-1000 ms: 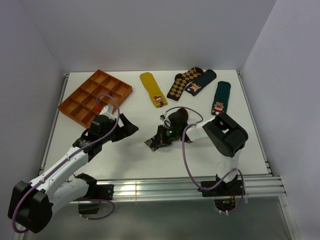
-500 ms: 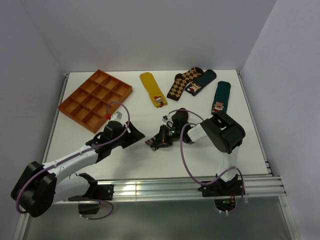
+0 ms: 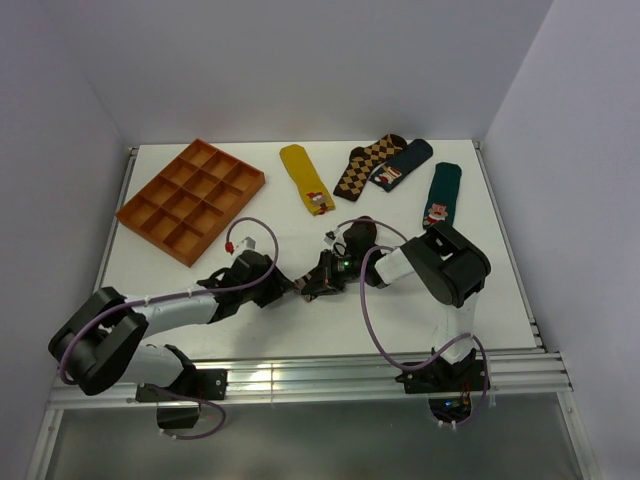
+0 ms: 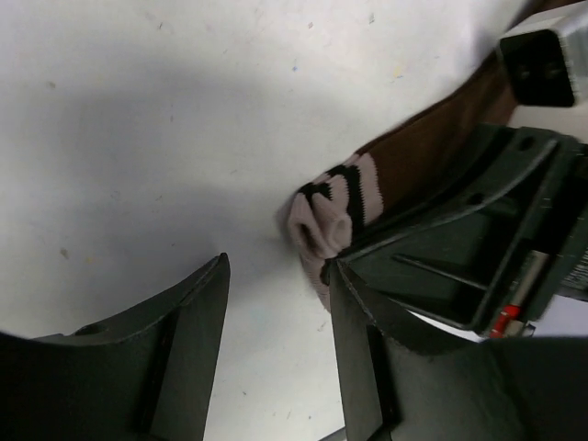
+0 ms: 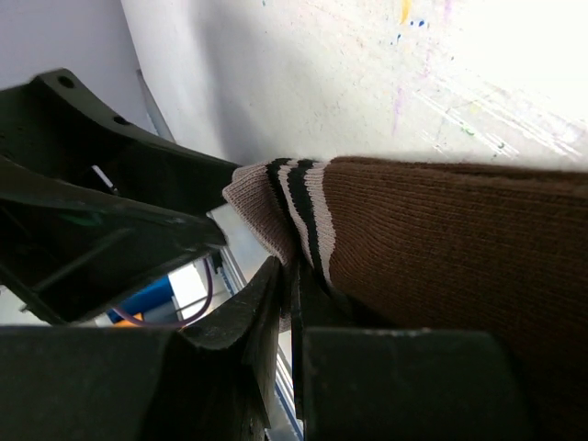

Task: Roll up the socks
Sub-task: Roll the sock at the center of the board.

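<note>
The dark brown sock [image 5: 441, 230] with pale stripes at its cuff [image 4: 340, 197] lies on the white table near the middle. My right gripper [image 5: 292, 276] is shut on the cuff edge, which shows in the top view [image 3: 312, 285] as a small striped patch at the fingertips. My left gripper [image 4: 276, 322] is open, its jaws about half apart just in front of the cuff, one finger [image 4: 363, 340] right beside the fabric. In the top view the left gripper [image 3: 290, 288] sits close to the right one.
An orange compartment tray [image 3: 190, 197] stands at the back left. A mustard yellow sock [image 3: 305, 177], a brown-and-tan diamond sock [image 3: 365, 165], a dark blue sock [image 3: 402, 163] and a dark green sock [image 3: 439, 195] lie along the back.
My left arm has swung right and forward across the table, bringing its open gripper up to the cuff. The right gripper has stayed shut on the sock and barely moved.
</note>
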Robot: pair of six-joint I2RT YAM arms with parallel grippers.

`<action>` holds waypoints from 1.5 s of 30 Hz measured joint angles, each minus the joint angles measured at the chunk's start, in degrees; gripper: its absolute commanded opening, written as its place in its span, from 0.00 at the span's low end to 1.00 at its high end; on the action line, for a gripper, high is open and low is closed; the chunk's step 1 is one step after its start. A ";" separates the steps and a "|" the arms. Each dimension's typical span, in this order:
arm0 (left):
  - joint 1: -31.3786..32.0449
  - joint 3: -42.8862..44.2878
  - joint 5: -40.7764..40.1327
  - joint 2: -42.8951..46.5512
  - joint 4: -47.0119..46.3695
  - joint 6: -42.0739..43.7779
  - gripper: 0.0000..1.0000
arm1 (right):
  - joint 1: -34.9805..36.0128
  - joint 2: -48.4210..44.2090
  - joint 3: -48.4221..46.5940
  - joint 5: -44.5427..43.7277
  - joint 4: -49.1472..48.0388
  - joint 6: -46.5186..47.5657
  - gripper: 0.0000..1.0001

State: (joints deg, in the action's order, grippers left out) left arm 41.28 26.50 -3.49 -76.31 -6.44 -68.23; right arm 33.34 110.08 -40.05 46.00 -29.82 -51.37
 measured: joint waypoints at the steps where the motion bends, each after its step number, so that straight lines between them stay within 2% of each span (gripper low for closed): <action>1: 0.61 0.13 -0.46 -0.79 0.07 -0.50 0.53 | 0.00 0.00 0.00 0.00 0.00 0.02 0.00; 5: 2.99 1.64 -2.64 -2.25 -0.09 -2.19 0.55 | 0.00 0.00 0.00 0.00 0.00 0.15 0.00; 9: 4.55 2.25 -5.01 -2.34 -1.16 -3.69 0.53 | 0.00 0.00 0.00 0.00 0.00 0.26 0.00; 26: 4.74 4.55 -10.05 -7.23 -1.51 -6.67 0.50 | 0.00 0.00 -0.02 0.04 0.04 0.92 0.00; 31: 4.74 5.38 -10.27 -8.52 -1.92 -7.08 0.47 | 0.00 0.00 -0.02 0.07 0.07 1.11 0.00; 39: 4.72 6.03 -10.19 -9.33 -1.62 -7.87 0.34 | 0.00 0.00 -0.07 0.09 0.17 1.31 0.00; 45: 4.74 6.67 -10.16 -9.35 0.02 -8.09 0.31 | 0.00 0.00 -0.07 0.09 0.17 1.33 0.00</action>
State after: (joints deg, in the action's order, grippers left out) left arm 46.02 33.17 -13.65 -85.67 -6.42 -76.31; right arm 33.34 110.08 -40.12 46.09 -29.65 -50.04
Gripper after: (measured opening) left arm 0.320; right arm 0.113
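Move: The brown sock's striped cuff sits just off the left fingers, about 2 cm ahead, 3 cm to the right and 1 cm lower; its foot end is roughly 15 cm ahead and 18 cm right. The yellow sock lies some 30 cm ahead and 5 cm right, the wooden tray about 25 cm ahead and 27 cm left. From the right hand, which already pinches the cuff, the free corner is about 1 cm ahead and 2 cm left. The striped cuff stays pinched in the still right gripper while the left hand first slips about 2 cm to the right, then eases some 2 cm forward and 1 cm down, turning about 10 degrees counter-clockwise. With its half-open fingers now straddling the free corner, it closes them most of the way onto the folded edge. ##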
